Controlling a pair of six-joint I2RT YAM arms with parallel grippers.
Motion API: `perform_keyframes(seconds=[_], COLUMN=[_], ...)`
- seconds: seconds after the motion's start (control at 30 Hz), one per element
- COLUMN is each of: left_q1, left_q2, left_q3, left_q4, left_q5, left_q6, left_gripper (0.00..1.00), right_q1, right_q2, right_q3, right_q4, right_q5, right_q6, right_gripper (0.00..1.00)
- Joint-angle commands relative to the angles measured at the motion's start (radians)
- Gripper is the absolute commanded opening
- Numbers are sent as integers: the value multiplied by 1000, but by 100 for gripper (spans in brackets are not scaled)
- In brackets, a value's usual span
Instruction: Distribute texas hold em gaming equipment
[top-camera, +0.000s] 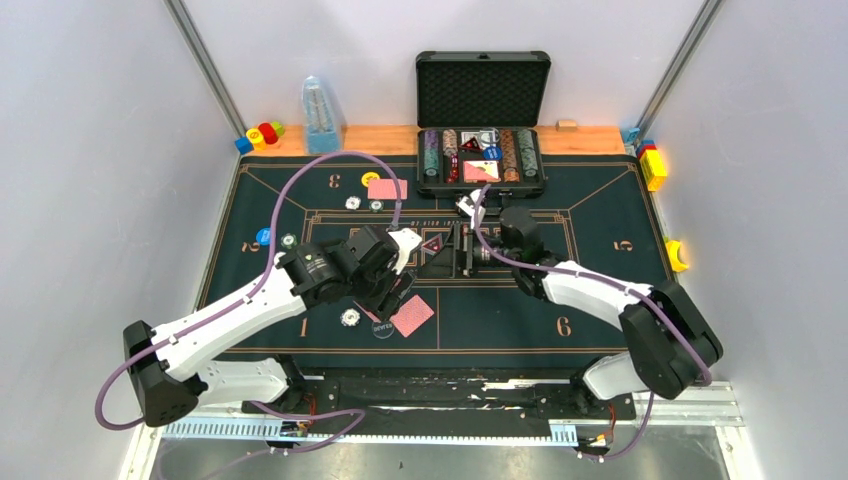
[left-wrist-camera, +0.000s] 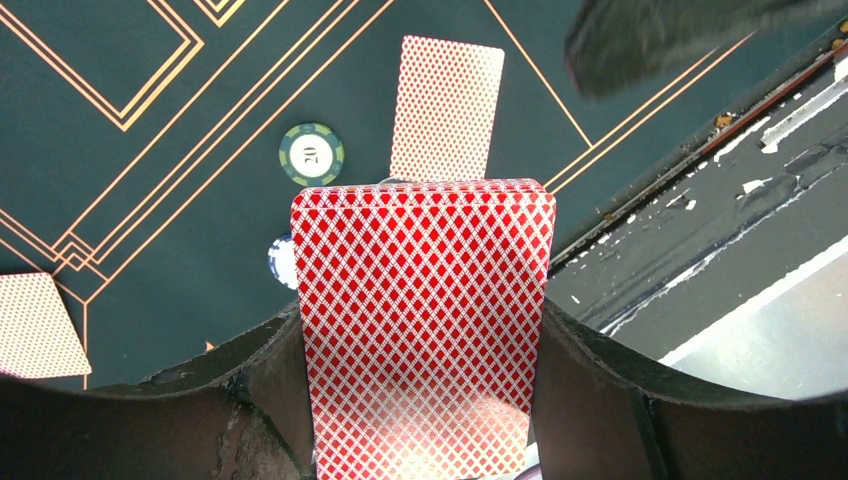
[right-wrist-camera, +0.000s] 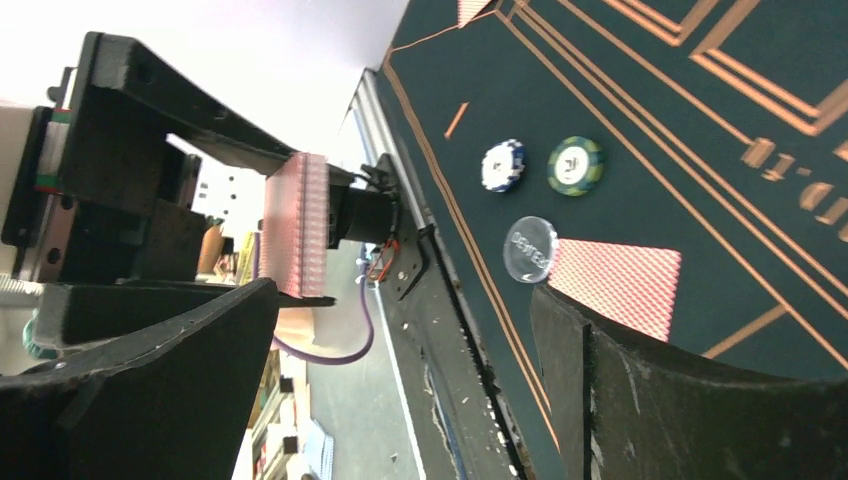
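Note:
My left gripper (left-wrist-camera: 423, 400) is shut on a deck of red-backed playing cards (left-wrist-camera: 423, 330), held upright over the near left of the green mat (top-camera: 600, 290). Below it, by seat 1, lie a single card (left-wrist-camera: 447, 108), a green chip (left-wrist-camera: 311, 154) and a white-blue chip (left-wrist-camera: 283, 260) half hidden by the deck. My right gripper (right-wrist-camera: 405, 300) stands open and empty, facing the left gripper from the mat's middle (top-camera: 455, 250). Its view shows the deck (right-wrist-camera: 300, 225), both chips (right-wrist-camera: 502, 165), a clear dealer disc (right-wrist-camera: 529, 249) and the card (right-wrist-camera: 620, 285).
An open black case (top-camera: 482, 95) with rows of chips and cards stands at the mat's far edge. Near seat 3 lie a card (top-camera: 387, 188), a yellow disc (top-camera: 371, 179) and two chips (top-camera: 353, 202). A blue disc (top-camera: 263, 236) lies by seat 2. Toy blocks (top-camera: 260, 135) and a blue bottle (top-camera: 322, 115) sit behind.

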Motion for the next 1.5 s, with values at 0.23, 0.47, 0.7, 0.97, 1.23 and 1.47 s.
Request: perform_keyframes(seconds=[0.23, 0.47, 0.7, 0.97, 1.23, 1.47], left_q1=[-2, -2, -2, -2, -2, -1], left_q2=[3, -3, -3, -7, -11, -7], left_q3=[18, 17, 17, 14, 13, 12], left_q4=[40, 44, 45, 44, 45, 45], left_q5=[30, 31, 28, 26, 30, 30], left_q6=[23, 24, 25, 23, 24, 24], left_gripper=[0, 0, 0, 0, 0, 0], right_q1=[104, 163, 190, 173, 133, 131], right_q2=[162, 261, 304, 235, 133, 86], right_q3=[145, 195, 192, 187, 170, 179], right_q4=[182, 242, 234, 46, -59, -83], right_q5=[-82, -162, -188, -85, -21, -29], right_q6=[70, 110, 114, 21, -31, -54], right_gripper=[100, 99, 96, 90, 84, 77])
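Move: Held in the left hand's fingers, the card deck lies about 11 cm to the right hand's left and 6 cm back, roughly level with it. On the table some 13 cm below the right hand are the dealt card, about 7 cm left and 5 cm back, the dealer button, 13 cm left and 8 cm back, and the green chip, 14 cm left and 2 cm back. Reaching left and back with open fingers, the right hand travels some 7 cm left and 4 cm back to the held deck, turning nearly 20 degrees counter-clockwise. It then eases about 3 cm away, right and forward, rising slightly and turning partway back as its fingers begin to close, one finger across the deck's patterned face. The left hand stays put and keeps its grip on the deck. ##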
